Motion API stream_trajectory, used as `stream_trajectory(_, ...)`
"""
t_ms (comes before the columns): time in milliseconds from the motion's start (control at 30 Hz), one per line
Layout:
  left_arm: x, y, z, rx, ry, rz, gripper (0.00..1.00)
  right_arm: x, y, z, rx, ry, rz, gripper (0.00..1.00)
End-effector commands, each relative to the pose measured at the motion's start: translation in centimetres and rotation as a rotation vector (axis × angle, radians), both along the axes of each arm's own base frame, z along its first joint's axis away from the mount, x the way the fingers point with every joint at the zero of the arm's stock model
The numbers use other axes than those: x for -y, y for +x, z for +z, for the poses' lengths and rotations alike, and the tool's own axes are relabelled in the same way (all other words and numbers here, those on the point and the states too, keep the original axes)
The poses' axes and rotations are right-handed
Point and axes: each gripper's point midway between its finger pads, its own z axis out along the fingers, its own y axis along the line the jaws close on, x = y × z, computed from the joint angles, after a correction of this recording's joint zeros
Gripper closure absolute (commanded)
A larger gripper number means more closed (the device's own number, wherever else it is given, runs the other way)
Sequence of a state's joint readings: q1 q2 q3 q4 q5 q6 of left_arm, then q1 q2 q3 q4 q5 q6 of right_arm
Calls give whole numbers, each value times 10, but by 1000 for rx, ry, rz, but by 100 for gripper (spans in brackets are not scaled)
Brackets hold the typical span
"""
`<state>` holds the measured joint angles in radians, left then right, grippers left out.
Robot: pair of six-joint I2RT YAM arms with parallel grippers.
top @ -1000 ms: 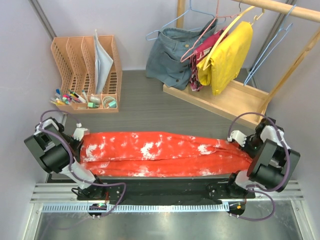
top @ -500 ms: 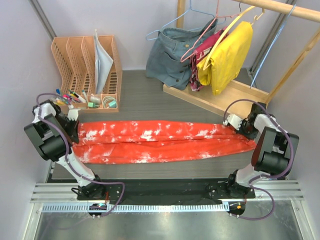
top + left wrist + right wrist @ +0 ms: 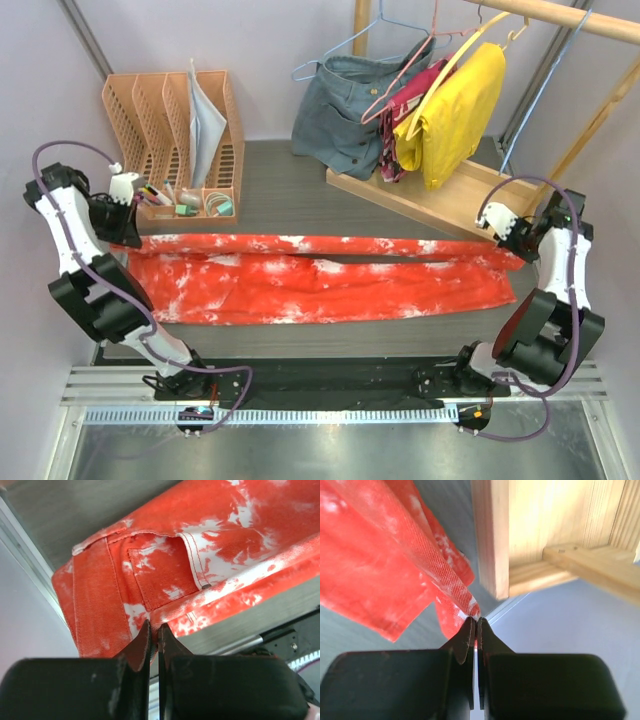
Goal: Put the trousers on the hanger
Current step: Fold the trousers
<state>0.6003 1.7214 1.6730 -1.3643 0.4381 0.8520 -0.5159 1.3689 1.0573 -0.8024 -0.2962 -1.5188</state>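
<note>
The red-orange trousers with white splotches are stretched left to right across the grey table. Their upper edge is lifted taut between my two grippers and the rest drapes below. My left gripper is shut on the waistband end; the left wrist view shows the pocket and waistband just past the closed jaws. My right gripper is shut on the leg-hem end, its jaws pinching a corner of fabric. An empty light-blue wire hanger hangs from the wooden rod at the far right.
A wooden rack base lies at the back right, close to my right gripper, and its edge shows in the right wrist view. A grey-blue denim garment and a yellow garment hang on the rod. An orange file organiser stands back left.
Both arms have swung up and toward the back, carrying the trousers' ends. The fabric left the table's front and is now pulled taut along its top edge.
</note>
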Motion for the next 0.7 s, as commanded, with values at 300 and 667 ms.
stream_trajectory(300,-55,-103,-99,-198,301,-160,100,27,-83,-72,-166,-189,12,99)
stream_trajectory(667,-55,-87,-107,-197,220,-75,100,36,-73,-71,-149,-218,9,99)
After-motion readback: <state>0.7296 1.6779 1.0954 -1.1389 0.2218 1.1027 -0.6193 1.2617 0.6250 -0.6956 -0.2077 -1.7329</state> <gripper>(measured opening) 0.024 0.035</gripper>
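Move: My closed fingers hold the trousers' raised edge at both ends. The lying layer's left end is about 12 cm back and 15 cm below my left hand, with 0 sideways; its right end is roughly 10 cm back, 1 cm left and 11 cm below my right hand. The pen tray stands some 9 cm ahead and 7 cm right of my left hand. The rack tray's middle is about 14 cm ahead and 14 cm left of my right hand. With both hands keeping their pinch, I draw the raised edge back towards my bases, level at first, then swoop down over the lying layer. My left hand goes about 12 cm back and 13 cm down, my right about 10 cm each way. Both wrists tip some 15 degrees so the fingers point straighter down, and the left sinks a little longer than the right. ##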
